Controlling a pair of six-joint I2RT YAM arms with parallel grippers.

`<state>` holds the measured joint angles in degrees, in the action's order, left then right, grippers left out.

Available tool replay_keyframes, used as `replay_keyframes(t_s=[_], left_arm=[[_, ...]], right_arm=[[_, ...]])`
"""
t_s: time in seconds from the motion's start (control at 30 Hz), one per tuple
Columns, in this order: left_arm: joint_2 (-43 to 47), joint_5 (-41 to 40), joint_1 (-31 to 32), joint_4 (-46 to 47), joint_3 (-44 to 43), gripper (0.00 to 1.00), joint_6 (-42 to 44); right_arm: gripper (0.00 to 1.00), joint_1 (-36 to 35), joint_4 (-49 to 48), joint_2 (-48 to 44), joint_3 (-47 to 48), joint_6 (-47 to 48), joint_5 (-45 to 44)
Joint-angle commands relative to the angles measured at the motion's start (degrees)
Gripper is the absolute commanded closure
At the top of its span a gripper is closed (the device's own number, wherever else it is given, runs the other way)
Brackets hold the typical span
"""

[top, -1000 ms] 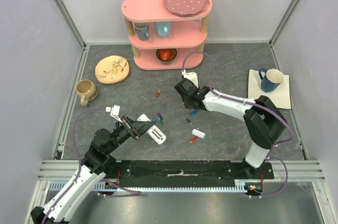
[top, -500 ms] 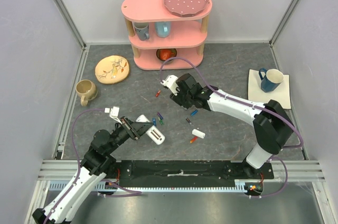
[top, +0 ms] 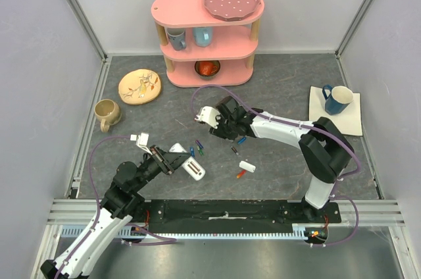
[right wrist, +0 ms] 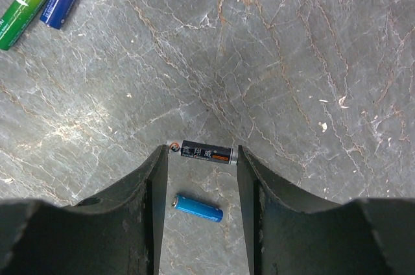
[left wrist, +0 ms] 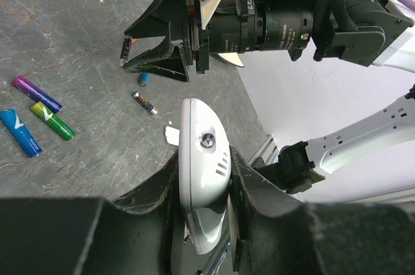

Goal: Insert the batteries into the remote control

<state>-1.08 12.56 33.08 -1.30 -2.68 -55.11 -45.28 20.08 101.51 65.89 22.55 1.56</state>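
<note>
My left gripper (top: 172, 158) is shut on the white remote control (left wrist: 202, 165), holding it by its edges above the table at the near left. My right gripper (right wrist: 201, 158) hovers mid-table, shut end to end on a dark grey battery (right wrist: 206, 153), which hangs clear of the surface. Under it a blue battery (right wrist: 198, 208) lies on the table. More loose batteries lie about: blue (left wrist: 19, 132), green (left wrist: 52, 120), purple (left wrist: 37, 93), a second dark one (top: 234, 150) and orange-red ones (top: 197, 116) (top: 241, 174).
A small white plastic piece (top: 247, 166) lies near the middle. A pink shelf (top: 207, 35) with crockery stands at the back, a yellow plate (top: 139, 86) and beige mug (top: 107, 113) at the left, and a blue mug (top: 337, 99) on a white mat at the right.
My right gripper has turned, shifting only slightly, with the dark battery still between its fingers. The left gripper and the remote have barely shifted.
</note>
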Motion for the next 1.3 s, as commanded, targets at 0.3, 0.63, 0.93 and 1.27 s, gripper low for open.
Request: replay_keyframes(t_s=[0.3,0.63,0.93,1.27], left_arm=[[0.6,0.0,-0.4,-0.3,2.1,0.98,1.3],[0.6,-0.1,-0.3,-1.5,2.1,0.98,1.1],[0.6,-0.3,-0.3,-1.7,2.4,0.98,0.4],[0.6,-1.5,-0.4,-2.5,2.1,0.98,0.4]], right_arm=[[0.64,2.0,-4.7,1.0,-4.7,-1.2,5.9],[0.46,2.7,-5.2,0.9,-4.1,-4.3,5.6],[0.19,2.5,-4.3,-2.8,-3.0,-7.3,4.6],[0.10,1.9,-6.1,-13.7,1.2,-32.4,-8.9]])
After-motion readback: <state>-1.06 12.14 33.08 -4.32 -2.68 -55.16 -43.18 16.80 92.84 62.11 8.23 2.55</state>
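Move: The black battery, already held between the right fingertips, is bound for bare table about 3 cm below that hand, 1 cm back and 1 cm to the right. The blue battery lies 2 cm back and 6 cm right of the hand, the other black battery 6 cm back and 4 cm right, the purple one 3 cm back and 10 cm left. From the left hand, which still holds the remote, that bare spot is roughly 11 cm ahead, 15 cm right and 13 cm down. The black battery is lowered by the right hand about 2.5 cm, easing a little back and right, onto the table left of the blue one. The hand stays there while its fingers spread wide and let go, then climbs straight off some 6.5 cm, turning about 10 degrees clockwise. The left hand sinks about 1 cm, keeping its grip on the remote. ##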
